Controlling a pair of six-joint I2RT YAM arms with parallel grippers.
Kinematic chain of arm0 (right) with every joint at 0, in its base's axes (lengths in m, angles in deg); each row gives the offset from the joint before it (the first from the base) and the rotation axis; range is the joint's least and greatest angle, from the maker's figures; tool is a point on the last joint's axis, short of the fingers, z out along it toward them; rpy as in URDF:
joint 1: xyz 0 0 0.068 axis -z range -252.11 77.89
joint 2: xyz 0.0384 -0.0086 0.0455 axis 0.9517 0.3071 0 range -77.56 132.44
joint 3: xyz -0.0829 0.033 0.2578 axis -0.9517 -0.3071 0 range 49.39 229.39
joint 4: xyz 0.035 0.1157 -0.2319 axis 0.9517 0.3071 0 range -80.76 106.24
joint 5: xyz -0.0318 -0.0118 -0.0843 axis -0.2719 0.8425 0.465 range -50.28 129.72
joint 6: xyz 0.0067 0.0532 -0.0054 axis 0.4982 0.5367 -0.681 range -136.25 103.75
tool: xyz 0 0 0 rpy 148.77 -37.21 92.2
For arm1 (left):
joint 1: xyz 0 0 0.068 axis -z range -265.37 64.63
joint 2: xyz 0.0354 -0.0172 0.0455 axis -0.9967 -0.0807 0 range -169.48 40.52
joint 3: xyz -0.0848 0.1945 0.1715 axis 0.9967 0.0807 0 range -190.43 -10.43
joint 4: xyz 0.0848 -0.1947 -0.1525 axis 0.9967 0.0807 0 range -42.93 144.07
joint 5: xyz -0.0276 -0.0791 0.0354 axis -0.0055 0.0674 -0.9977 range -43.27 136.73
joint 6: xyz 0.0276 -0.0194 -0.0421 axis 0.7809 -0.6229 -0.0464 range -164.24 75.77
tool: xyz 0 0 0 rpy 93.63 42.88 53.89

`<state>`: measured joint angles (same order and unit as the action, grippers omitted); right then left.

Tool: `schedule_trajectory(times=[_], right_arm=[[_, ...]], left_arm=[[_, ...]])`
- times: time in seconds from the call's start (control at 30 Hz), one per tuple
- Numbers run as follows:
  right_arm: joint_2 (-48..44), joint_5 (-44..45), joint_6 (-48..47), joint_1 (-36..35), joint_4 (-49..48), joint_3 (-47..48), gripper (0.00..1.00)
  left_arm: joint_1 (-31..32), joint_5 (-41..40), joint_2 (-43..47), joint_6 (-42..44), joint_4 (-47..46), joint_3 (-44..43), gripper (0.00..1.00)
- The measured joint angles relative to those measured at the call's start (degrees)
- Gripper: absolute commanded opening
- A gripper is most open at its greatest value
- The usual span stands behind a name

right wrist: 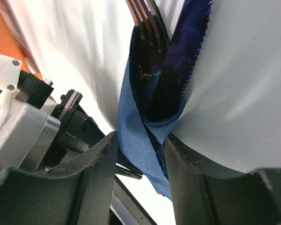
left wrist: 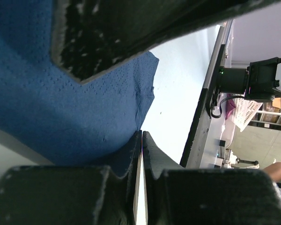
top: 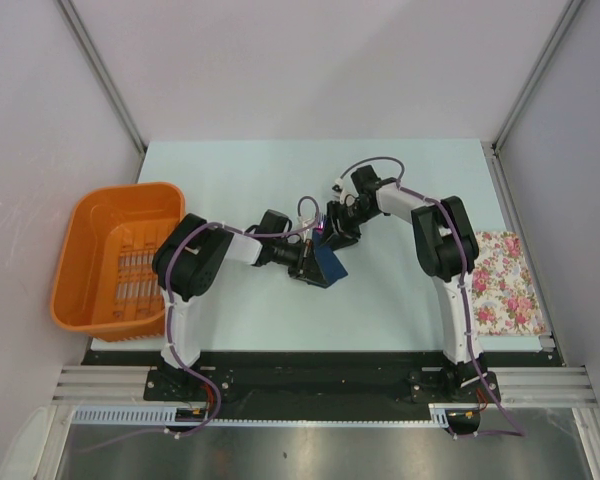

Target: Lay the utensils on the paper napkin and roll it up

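Note:
The navy paper napkin [top: 332, 266] lies partly folded at the table's middle, where both grippers meet. In the right wrist view the paper napkin [right wrist: 131, 126] wraps round the purple utensils; fork tines [right wrist: 145, 23] stick out of its far end. My right gripper [right wrist: 142, 138] is open and straddles the near end of the fold, its right finger against the paper. My left gripper [left wrist: 142, 132] is shut, its tips pinched on the edge of the napkin [left wrist: 61, 108]. The black shape [left wrist: 131, 28] across the top of the left wrist view looks like the right gripper's finger.
An orange basket [top: 110, 260] stands at the table's left edge. A white cloth with a pink floral print [top: 505, 280] lies at the right edge. The right arm's base [left wrist: 253, 79] and the table's black front rail [left wrist: 199, 126] show in the left wrist view.

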<state>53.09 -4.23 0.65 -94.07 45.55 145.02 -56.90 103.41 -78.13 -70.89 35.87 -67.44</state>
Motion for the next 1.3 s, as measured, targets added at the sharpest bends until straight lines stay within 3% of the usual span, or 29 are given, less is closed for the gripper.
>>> schedule_trajectory(times=[0.13, 0.17, 0.23, 0.33, 0.63, 0.67, 0.93, 0.97, 1.0, 1.3], right_arm=[[0.09, 2.27, 0.13, -0.61, 0.07, 0.39, 0.29], [0.17, 3.02, 0.26, -0.66, 0.11, 0.39, 0.15], [0.42, 4.15, -0.04, -0.63, 0.17, 0.39, 0.00], [0.94, 3.28, 0.39, -0.31, 0.42, 0.55, 0.00], [1.55, -1.42, -0.98, 0.72, -1.95, 0.11, 0.00], [1.62, -1.92, -1.38, 0.79, -2.23, 0.11, 0.00], [1.64, -4.72, -3.67, 0.79, -4.87, -0.42, 0.00], [1.53, -5.07, -3.78, 0.79, -5.49, -0.83, 0.00], [1.33, -5.38, -3.91, 0.81, -5.99, -1.20, 0.00], [-0.72, -7.39, -5.01, 0.24, -7.76, -1.77, 0.00]], left_arm=[[-0.15, 0.13, -0.09, -0.04, 0.04, 0.00, 0.10], [-0.17, 0.13, -0.09, -0.11, 0.04, 0.00, 0.10], [-0.17, 0.11, -0.09, -0.31, 0.04, 0.00, 0.10], [-0.24, 0.15, -0.09, -0.44, -0.02, 0.00, 0.14], [-0.83, -2.01, 3.87, -1.11, 2.01, 0.31, 0.46], [-1.27, -3.21, 5.57, -0.83, 2.78, 0.35, 0.53], [-8.22, -10.62, 21.29, 3.06, 6.60, 0.33, 0.77], [-9.18, -11.23, 22.47, 3.37, 6.86, 0.33, 0.91], [-10.47, -11.98, 23.76, 3.74, 7.34, 0.33, 0.99], [-16.94, -18.47, 28.20, 8.61, 11.72, 0.24, 1.00]])
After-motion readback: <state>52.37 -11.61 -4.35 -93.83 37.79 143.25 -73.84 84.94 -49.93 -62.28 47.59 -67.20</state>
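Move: The half-rolled napkin's middle lies about 7 cm ahead of my left hand, level with it sideways; my left fingers are at the near end, almost shut. From my open right fingers, it is roughly 3 cm back and 2 cm down. The fork's tines, sticking out of its far end, are some 6 cm ahead of my right hand, 1 cm left and 2 cm down. The orange tub's middle stands about 44 cm left of my left hand and 4 cm farther out. I dip my right hand about a centimetre and shut its half-open fingers on the napkin fold while my left stays at the near end; then I keep the pinch, tilting slightly and rising a couple of centimetres. My left hand opens wide, lets go and climbs about 12 cm, sweeping as far left towards the tub and nearly as far forward, its fingers turning outward. ##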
